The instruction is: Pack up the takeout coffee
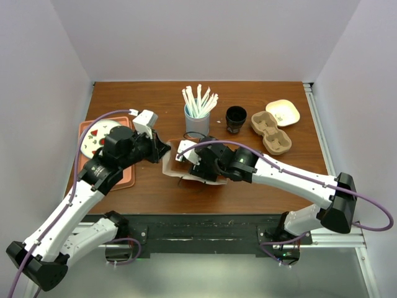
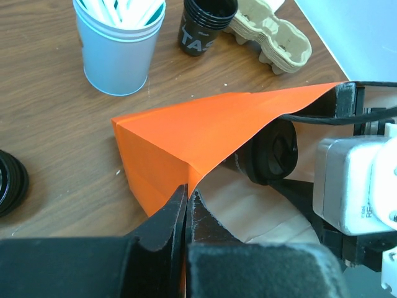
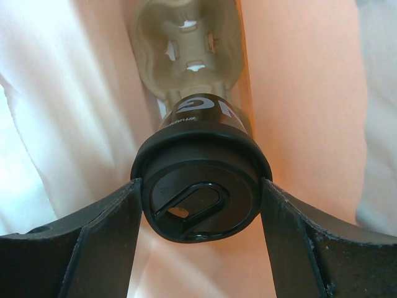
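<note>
The takeout coffee (image 3: 205, 155), a dark brown cup with a round black lid, is held tilted inside an orange paper bag (image 2: 186, 133) that rests on the table (image 1: 170, 162). My right gripper (image 3: 201, 192) reaches into the bag's mouth, its fingers pressed against both sides of the lid. In the left wrist view the lid (image 2: 273, 152) shows just under the bag's lifted rim. My left gripper (image 2: 188, 198) is shut on that upper rim and holds the mouth up. A brown cardboard cup carrier (image 3: 186, 43) sits deeper in the bag, beyond the cup's base.
A blue straw holder (image 1: 196, 118), an all-black cup (image 1: 236, 119), a second cardboard carrier (image 1: 271, 132) and a cream dish (image 1: 283, 112) stand along the back. An orange tray (image 1: 124, 177) with a plate (image 1: 99, 138) lies at the left. A black lid stack (image 2: 9, 183) sits near the bag.
</note>
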You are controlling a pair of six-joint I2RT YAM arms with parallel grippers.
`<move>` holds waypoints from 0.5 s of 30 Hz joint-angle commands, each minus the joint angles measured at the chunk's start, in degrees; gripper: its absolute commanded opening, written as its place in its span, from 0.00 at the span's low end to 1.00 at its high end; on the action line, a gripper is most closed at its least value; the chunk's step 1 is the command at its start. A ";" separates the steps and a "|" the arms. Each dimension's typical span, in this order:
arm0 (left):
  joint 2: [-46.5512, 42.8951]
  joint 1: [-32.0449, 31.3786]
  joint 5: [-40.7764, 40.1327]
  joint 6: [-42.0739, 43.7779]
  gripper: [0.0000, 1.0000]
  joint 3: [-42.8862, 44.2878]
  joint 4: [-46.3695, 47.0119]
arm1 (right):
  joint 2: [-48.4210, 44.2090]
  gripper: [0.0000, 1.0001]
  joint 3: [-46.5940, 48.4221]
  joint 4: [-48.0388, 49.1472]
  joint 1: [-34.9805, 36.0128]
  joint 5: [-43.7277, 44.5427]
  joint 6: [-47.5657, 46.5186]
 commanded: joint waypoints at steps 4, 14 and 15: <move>-0.91 -0.17 -2.04 -0.76 0.26 3.08 -4.47 | -0.64 0.46 0.02 0.79 0.05 -1.12 -2.25; -2.06 -0.26 1.72 -0.23 0.38 1.42 -4.75 | -0.72 0.46 -0.77 1.23 0.05 -1.12 -1.37; -1.97 -0.17 2.69 -0.14 0.36 1.24 -4.31 | -0.90 0.46 -1.03 1.23 0.05 -0.94 -1.54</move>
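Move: The left hand's shut fingers pinch the orange bag's near-left rim, right at the hand point. The held coffee cup is about 12 cm to that hand's right, 2 cm back and 7 cm below; the straw cup is some 13 cm ahead and 10 cm right, the black lids 5 cm ahead and 11 cm left. From the right hand, the pinched rim lies about 12 cm left, 2 cm ahead and 7 cm higher. The left fingers open to let go of the bag's rim while the hand eases about 2 cm back and left. ##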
